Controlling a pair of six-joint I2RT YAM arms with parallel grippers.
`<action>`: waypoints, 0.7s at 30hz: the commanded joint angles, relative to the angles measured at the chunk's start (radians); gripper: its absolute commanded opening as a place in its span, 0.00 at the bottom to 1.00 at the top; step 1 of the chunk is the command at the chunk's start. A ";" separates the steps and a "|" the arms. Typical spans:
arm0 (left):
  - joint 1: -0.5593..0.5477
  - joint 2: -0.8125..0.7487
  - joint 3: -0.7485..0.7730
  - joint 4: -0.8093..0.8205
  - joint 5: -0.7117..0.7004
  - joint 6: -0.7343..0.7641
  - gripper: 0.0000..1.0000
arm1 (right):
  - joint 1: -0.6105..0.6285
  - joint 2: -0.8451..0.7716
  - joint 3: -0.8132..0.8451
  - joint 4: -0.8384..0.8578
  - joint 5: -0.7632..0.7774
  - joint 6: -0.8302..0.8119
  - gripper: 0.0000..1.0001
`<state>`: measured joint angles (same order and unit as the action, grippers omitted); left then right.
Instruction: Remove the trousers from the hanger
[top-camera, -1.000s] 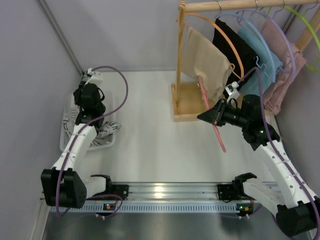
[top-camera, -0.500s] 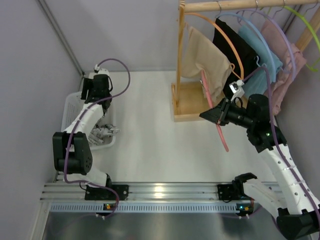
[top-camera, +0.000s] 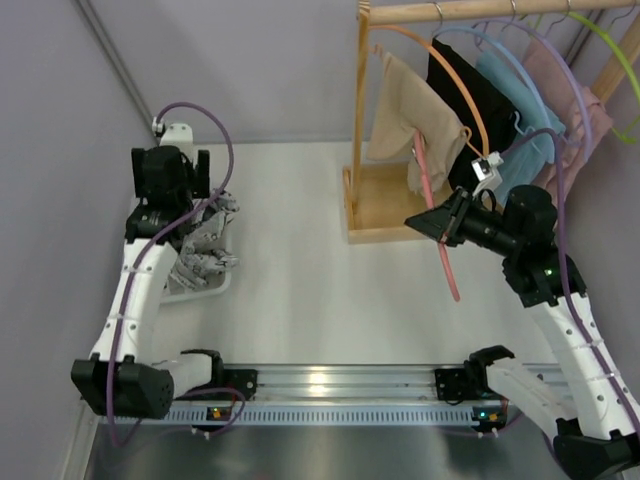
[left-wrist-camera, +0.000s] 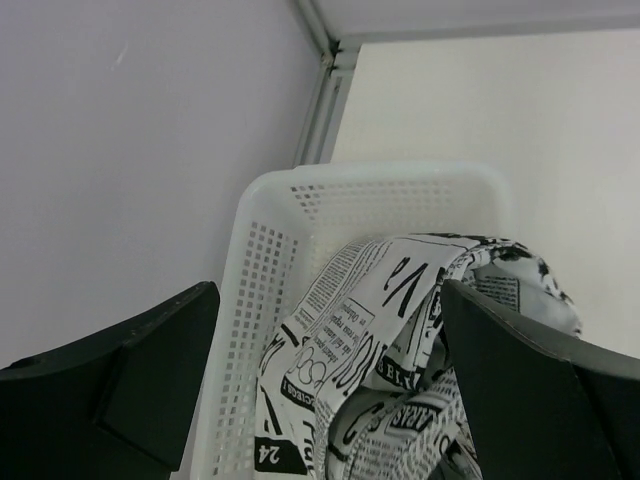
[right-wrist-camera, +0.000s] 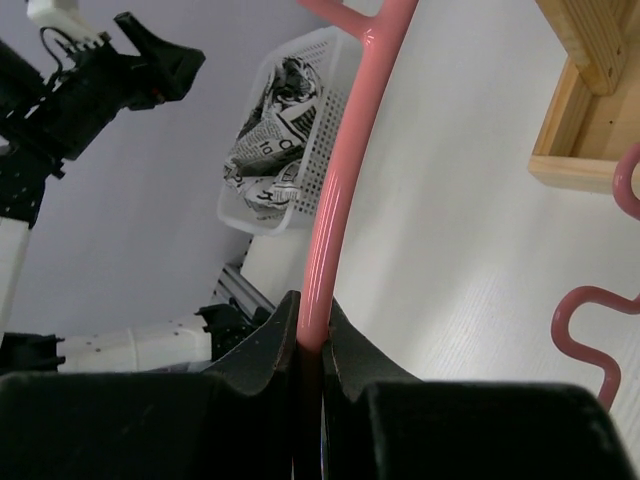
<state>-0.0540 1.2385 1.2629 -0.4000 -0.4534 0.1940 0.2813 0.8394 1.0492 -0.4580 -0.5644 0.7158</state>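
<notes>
The trousers (top-camera: 205, 248), white cloth with black newspaper print, lie heaped in a white mesh basket (top-camera: 200, 287) at the left wall. My left gripper (top-camera: 171, 178) hovers just above them. In the left wrist view it (left-wrist-camera: 328, 300) is open, with the trousers (left-wrist-camera: 400, 330) below and between its wide-apart fingers. My right gripper (top-camera: 430, 222) is shut on the bare pink hanger (top-camera: 443, 255) and holds it in the air in front of the rack. The right wrist view shows its jaws (right-wrist-camera: 312, 310) clamped on the hanger's rod (right-wrist-camera: 350, 150).
A wooden rack (top-camera: 375, 205) stands at the back right. Beige trousers (top-camera: 410, 120) and black, blue and pink garments hang on it from coloured hangers. The basket (left-wrist-camera: 290, 200) sits against the grey left wall. The arms' rail (top-camera: 320, 395) runs along the near edge.
My left gripper opened above the printed trousers, which still rest in the basket. My right arm lifted the pink hanger slightly.
</notes>
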 joint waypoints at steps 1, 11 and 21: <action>0.003 -0.126 0.035 -0.086 0.166 -0.033 0.98 | 0.007 -0.005 0.078 0.087 0.018 0.019 0.00; 0.002 -0.309 0.038 -0.103 0.515 -0.034 0.98 | 0.009 0.111 0.173 0.240 -0.064 0.193 0.00; 0.002 -0.318 0.064 -0.103 0.489 -0.036 0.98 | 0.033 0.213 0.331 0.317 -0.118 0.310 0.00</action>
<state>-0.0540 0.9276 1.2793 -0.5079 0.0120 0.1646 0.2962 1.0763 1.3090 -0.2615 -0.6521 1.0000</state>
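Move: The free left end of the rail lies about 25 cm ahead of the right hand, 8 cm to its left and 20 cm above. Beige trousers hang some 18 cm ahead, 3 cm left and 5 cm up from that hand; black trousers are level with them, 7 cm farther right. From the left hand, that rail end is roughly 10 cm ahead, 40 cm right and 25 cm up, and the printed trousers in the basket lie about 22 cm straight below. Still pinching the empty pink hanger, the right hand lifts it about 10 cm towards the left end of the rail, easing some 4 cm forward and 3 cm left while its left side tilts up about 15 degrees. Meanwhile the open, empty left hand rises, draws back and goes right from above the basket, turning clockwise about 25 degrees. ##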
